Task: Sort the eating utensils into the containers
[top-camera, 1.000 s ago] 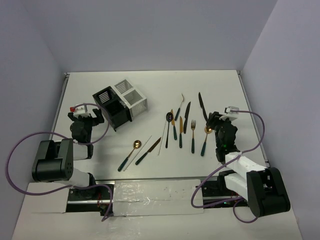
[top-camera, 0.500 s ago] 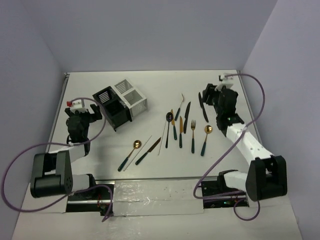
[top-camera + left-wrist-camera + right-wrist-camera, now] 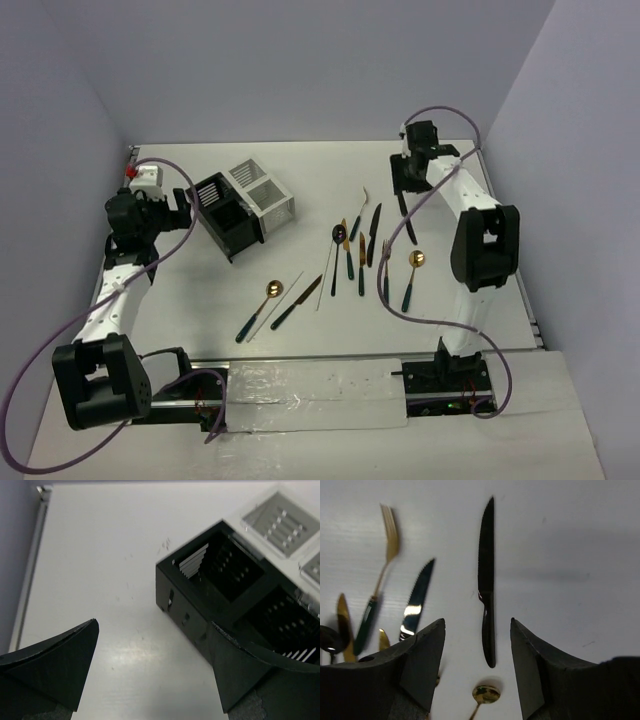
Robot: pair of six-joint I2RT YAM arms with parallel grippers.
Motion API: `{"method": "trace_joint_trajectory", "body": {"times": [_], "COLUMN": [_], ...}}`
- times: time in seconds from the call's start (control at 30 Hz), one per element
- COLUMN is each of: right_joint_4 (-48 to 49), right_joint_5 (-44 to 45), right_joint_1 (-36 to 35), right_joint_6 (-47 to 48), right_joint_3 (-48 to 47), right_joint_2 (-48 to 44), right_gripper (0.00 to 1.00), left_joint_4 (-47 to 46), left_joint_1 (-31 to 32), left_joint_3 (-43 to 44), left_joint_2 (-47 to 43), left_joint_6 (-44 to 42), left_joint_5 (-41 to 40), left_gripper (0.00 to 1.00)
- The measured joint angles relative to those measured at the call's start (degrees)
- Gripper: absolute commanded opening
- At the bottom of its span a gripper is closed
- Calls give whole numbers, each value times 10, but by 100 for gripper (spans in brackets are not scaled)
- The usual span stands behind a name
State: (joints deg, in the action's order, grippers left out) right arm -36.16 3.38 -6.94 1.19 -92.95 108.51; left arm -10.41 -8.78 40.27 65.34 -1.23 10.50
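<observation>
The eating utensils lie spread over the table's middle and right: a gold spoon [image 3: 268, 291], a dark knife [image 3: 297, 301], pale chopsticks [image 3: 276, 305], a gold fork [image 3: 385, 259] and several more. My right gripper [image 3: 403, 183] [image 3: 477, 622] hangs open over the black knife [image 3: 486, 595], and the handle end lies between its fingers. A gold spoon head [image 3: 486, 694] shows just below. The containers stand at the back left, the black caddy [image 3: 228, 215] [image 3: 220, 590] joined to the white caddy [image 3: 262, 190] [image 3: 282, 520]. My left gripper [image 3: 180, 208] [image 3: 153, 625] is wide open and empty beside the black caddy's left corner.
A raised rail [image 3: 30, 570] runs along the table's left edge close to my left gripper. Purple cables [image 3: 60, 340] loop from both arms. In the right wrist view a gold fork [image 3: 387, 530] and a shiny serrated knife [image 3: 417, 602] lie left of the black knife.
Both arms have stretched toward the back. The right gripper went from the gold spoon at the right to the black knife, opening slightly. The left moved up beside the black caddy.
</observation>
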Motion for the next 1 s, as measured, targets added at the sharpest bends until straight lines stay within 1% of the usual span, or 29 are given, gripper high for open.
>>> {"method": "trace_joint_trajectory", "body": {"times": [0.13,0.3,0.47,0.63,0.73,1.0], "right_joint_4": [-83,-143,-155,-156,-158,-160], "right_joint_5": [-2,-16,-32,-47,-53,-60], "right_joint_1": [9,29,40,43,43,43], "right_joint_6": [16,30,43,55,60,62], "right_joint_3": [-26,-27,-27,-27,-30,-80], "right_joint_2": [70,94,111,147,153,165], "right_gripper": [61,61,58,58,58,57], "left_joint_4": [59,89,101,103,103,103], "left_joint_1": [0,-1,-1,-1,-1,-1], "left_joint_3": [0,0,1,1,1,1], "left_joint_2": [9,25,40,42,42,42], "left_joint_6": [-13,-20,-20,-20,-20,-20], "left_joint_5": [17,41,50,50,50,50], "left_gripper": [99,99,99,99,99,99]}}
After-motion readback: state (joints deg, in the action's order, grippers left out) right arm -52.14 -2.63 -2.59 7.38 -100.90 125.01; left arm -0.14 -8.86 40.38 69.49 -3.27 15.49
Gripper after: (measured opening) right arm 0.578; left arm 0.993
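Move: The black knife at the far right lies under the right hand, its middle some 15 cm below, about 1 cm ahead and 1 cm to the right. From that hand, the second black knife lies about 8 cm back and 9 cm left, the green-handled fork about 13 cm left and 1 cm back, and the rightmost gold spoon roughly 23 cm back, neither left nor right. From the left hand, the far-right black knife is some 60 cm right, 11 cm ahead and 21 cm below. The right hand sinks about 12 cm towards the far-right black knife while drawing back some 6 cm and a little right, its fingers tipping steeply down by about 25 degrees, then eases forward 2 to 3 cm and up slightly, hovering over the knife's handle end with its fingers still part open and not touching. The empty left hand settles about 6 cm lower beside the black container, tipping downwards and drawing slightly back, then stays there wide open. ##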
